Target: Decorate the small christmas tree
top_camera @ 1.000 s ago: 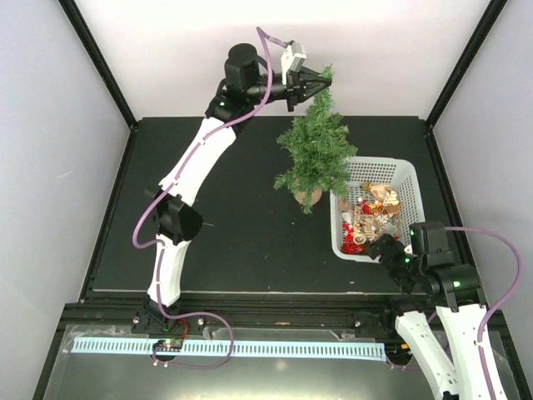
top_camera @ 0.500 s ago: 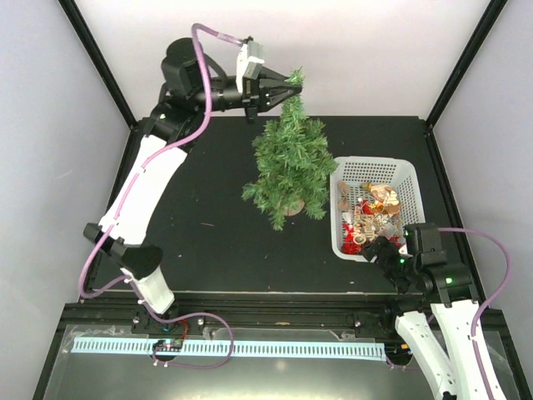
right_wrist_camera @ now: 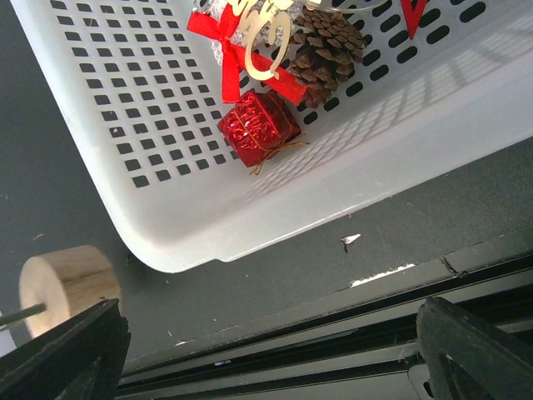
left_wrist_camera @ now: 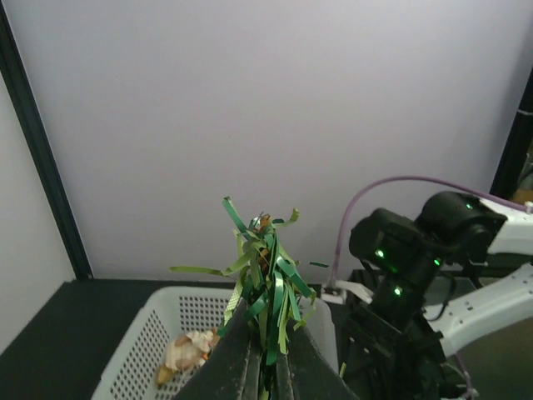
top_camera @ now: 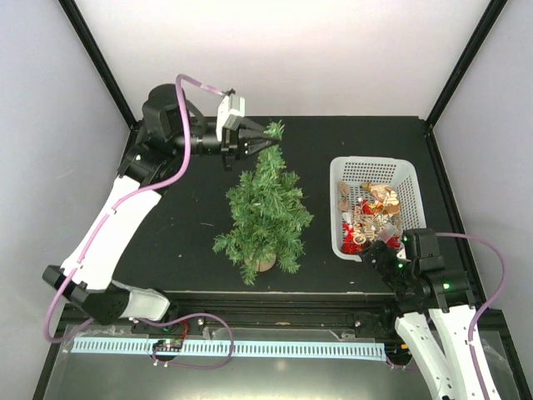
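The small christmas tree hangs over the table, its brown base down, leaning slightly. My left gripper is shut on the tree's top tip. In the left wrist view the green needles of the tip stick up from between the closed fingers. My right gripper hovers open over the near left corner of the white basket. The right wrist view shows its gripper with nothing between its wide-apart fingers. The tree's wooden base appears at the left of that view.
The basket holds ornaments: a red gift box, a pine cone, red bows and gold pieces. It sits at the table's right side. Black frame posts stand at the back corners, and a rail runs along the near edge.
The left arm has carried the tree by its tip leftward and toward the near edge, away from the basket. The right gripper has drifted slightly nearer and stays open.
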`<action>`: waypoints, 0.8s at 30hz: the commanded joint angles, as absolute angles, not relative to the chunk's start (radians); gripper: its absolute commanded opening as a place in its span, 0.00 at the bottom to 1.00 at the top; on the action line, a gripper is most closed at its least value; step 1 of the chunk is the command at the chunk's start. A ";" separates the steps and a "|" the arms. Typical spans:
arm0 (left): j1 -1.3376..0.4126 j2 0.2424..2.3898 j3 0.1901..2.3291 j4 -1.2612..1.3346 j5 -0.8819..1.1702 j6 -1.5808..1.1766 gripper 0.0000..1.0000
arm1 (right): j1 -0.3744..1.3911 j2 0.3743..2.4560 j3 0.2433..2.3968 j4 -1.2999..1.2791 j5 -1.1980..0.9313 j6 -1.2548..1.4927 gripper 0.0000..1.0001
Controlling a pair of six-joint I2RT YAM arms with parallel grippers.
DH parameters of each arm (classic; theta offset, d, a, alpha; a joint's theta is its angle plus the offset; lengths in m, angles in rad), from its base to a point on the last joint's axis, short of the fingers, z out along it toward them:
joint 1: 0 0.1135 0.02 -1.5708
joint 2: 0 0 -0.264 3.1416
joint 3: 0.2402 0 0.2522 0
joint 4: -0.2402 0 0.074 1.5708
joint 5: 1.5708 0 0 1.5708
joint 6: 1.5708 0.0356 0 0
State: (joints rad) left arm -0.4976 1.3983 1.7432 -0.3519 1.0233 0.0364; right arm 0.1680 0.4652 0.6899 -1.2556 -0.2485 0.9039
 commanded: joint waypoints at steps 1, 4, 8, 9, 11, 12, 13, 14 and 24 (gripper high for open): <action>-0.490 1.249 1.643 -0.260 1.022 0.082 0.02 | 0.173 0.429 0.672 -1.253 -0.269 0.923 0.95; -0.489 1.196 1.589 -0.252 1.013 0.093 0.02 | 0.173 0.411 0.663 -1.269 -0.272 0.933 0.95; -0.489 1.163 1.552 -0.249 1.004 0.119 0.01 | 0.173 0.399 0.660 -1.284 -0.273 0.940 0.95; -0.489 1.161 1.547 -0.249 1.001 0.125 0.01 | 0.174 0.398 0.661 -1.286 -0.273 0.941 0.95; -0.488 1.161 1.536 -0.250 0.995 0.136 0.02 | 0.173 0.399 0.664 -1.287 -0.273 0.944 0.95; -0.487 1.163 1.528 -0.250 0.994 0.145 0.02 | 0.173 0.400 0.667 -1.286 -0.274 0.944 0.95; -0.487 1.163 1.519 -0.251 0.992 0.156 0.01 | 0.173 0.401 0.670 -1.288 -0.273 0.946 0.95; -0.487 1.164 1.509 -0.250 0.987 0.164 0.02 | 0.173 0.403 0.673 -1.289 -0.272 0.944 0.95; -0.476 1.153 1.448 -0.215 0.964 0.141 0.02 | 0.174 0.393 0.693 -1.315 -0.266 0.941 0.95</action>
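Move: The tree's tip is still pinched in the left fingers, its trunk hanging roughly straight down. The table spot it is taken to lies about 3 cm back, 2 cm left and some 48 cm below that hand. The basket stands about 33 cm to the hand's right and 14 cm farther out, also far below; the ornaments in it are about 31 cm right and 10 cm out. From the right hand, that table spot is about 8 cm ahead, 32 cm left and 12 cm below. The tree, kept pinched by its tip in the shut left fingers, is carried about 5 cm back towards the robot and some 3 cm left, away from the basket. Then the hand reverses, easing forward about 2 cm and sinking some 3 cm towards the table. The wrist turns only slightly. ##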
